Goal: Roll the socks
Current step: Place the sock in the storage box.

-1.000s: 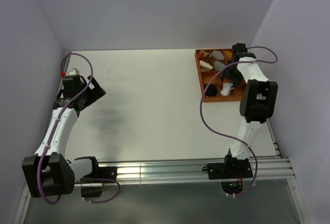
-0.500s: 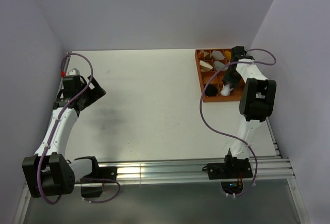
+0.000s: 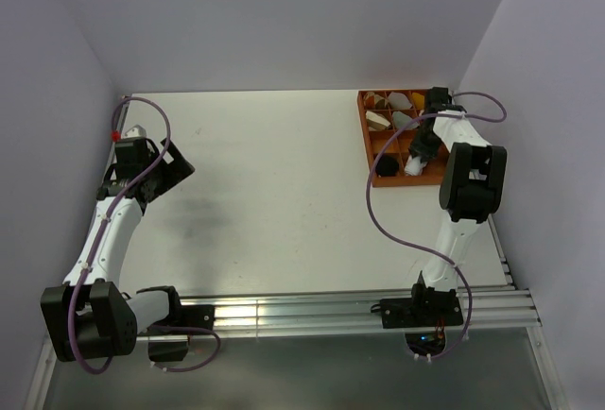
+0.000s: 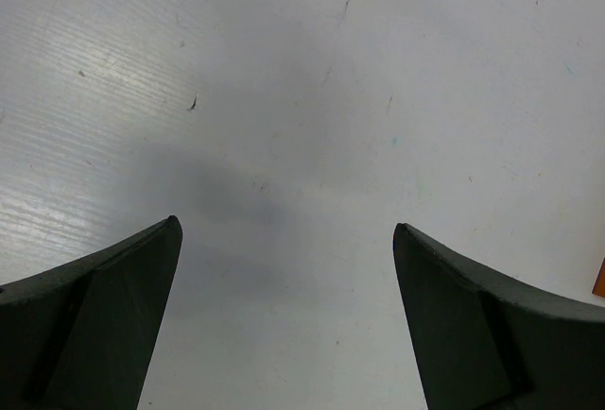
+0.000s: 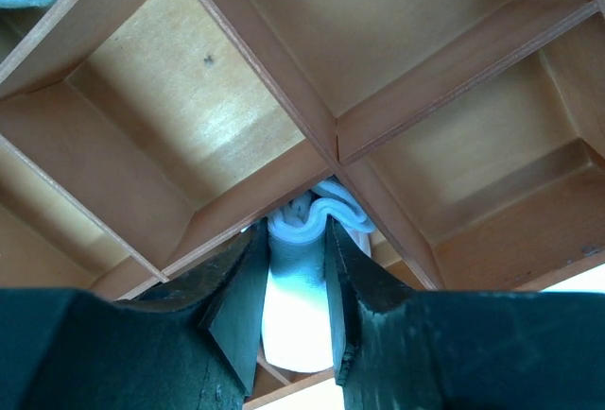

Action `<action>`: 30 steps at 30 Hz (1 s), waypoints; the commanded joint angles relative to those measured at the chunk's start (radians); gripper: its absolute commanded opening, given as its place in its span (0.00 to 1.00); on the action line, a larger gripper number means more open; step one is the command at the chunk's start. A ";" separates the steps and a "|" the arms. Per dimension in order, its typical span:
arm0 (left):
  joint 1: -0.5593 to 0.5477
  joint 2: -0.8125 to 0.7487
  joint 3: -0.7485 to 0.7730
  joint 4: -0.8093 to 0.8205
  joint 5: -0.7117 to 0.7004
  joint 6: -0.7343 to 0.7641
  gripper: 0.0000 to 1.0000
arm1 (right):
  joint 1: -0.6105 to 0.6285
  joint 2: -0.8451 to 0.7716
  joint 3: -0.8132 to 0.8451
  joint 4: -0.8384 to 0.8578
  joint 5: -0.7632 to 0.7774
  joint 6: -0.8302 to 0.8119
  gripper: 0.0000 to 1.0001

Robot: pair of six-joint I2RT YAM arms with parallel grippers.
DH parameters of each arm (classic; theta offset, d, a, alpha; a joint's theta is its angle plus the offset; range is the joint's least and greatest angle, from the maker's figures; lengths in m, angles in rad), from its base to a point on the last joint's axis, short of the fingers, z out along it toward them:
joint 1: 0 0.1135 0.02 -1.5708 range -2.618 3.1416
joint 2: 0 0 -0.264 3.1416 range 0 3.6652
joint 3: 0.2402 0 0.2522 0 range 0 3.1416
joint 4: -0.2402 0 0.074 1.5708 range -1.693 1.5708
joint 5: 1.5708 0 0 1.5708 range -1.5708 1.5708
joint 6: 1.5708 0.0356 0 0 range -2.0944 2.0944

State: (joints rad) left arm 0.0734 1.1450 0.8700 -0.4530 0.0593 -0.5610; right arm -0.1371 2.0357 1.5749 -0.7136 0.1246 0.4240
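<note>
A white sock (image 5: pixel 301 316) stands bunched in a compartment of the orange wooden tray (image 5: pixel 255 46). My right gripper (image 5: pixel 297 230) is shut on it, a finger pressed against each side and the fabric bulging above the tips. From above, the right gripper (image 3: pixel 421 153) reaches down into the tray's near row, where the white sock (image 3: pixel 413 166) shows beside a black sock (image 3: pixel 386 165). My left gripper (image 4: pixel 285 226) hangs open over bare table with nothing between its fingers; from above the left gripper (image 3: pixel 175 166) is at the far left.
The orange tray (image 3: pixel 363 136) sits at the table's back right, close to the right wall, with pale and yellow bundles (image 3: pixel 381 118) in its far compartments. A purple cable (image 3: pixel 378 212) loops off the right arm. White table (image 3: pixel 274 174) lies between the arms.
The right gripper's jaws have closed in on the white sock, and the wrist has shifted slightly over the tray. The left arm has not moved.
</note>
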 commanded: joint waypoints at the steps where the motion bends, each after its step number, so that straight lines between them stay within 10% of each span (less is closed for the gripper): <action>1: 0.005 -0.016 -0.008 0.037 0.016 0.013 0.99 | -0.007 0.061 -0.049 -0.007 -0.028 0.006 0.37; 17: 0.003 -0.068 -0.003 0.039 -0.018 0.012 0.99 | -0.015 -0.172 0.010 -0.033 -0.045 0.004 0.61; 30: 0.005 -0.198 0.243 -0.156 -0.055 -0.008 0.99 | -0.016 -0.814 -0.085 -0.027 0.013 -0.031 0.78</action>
State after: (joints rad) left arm 0.0734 1.0149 0.9863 -0.5423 0.0235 -0.5663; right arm -0.1493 1.3449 1.5116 -0.7361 0.0879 0.4221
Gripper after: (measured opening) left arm 0.995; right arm 0.772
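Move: The white sock sits between the right fingers in the storage box's front middle compartment, its middle about 1 cm back, 1 cm left and 2 cm below that hand. The black sock is roughly 8 cm to the left of the white one and level with it; the grey-blue sock lies some 15 cm straight ahead of the hand. From the left hand, the white sock is about 60 cm right, 11 cm ahead and 13 cm lower. Straight up and out of the box goes the right hand, after its fingers spread to let go of the white sock while it stays low in the compartment; it climbs about 25 cm, speeding up, drawing back towards the base near the end as the wrist tips the fingers forward some 35 degrees. Late on, the open left hand rises about 7 cm. ##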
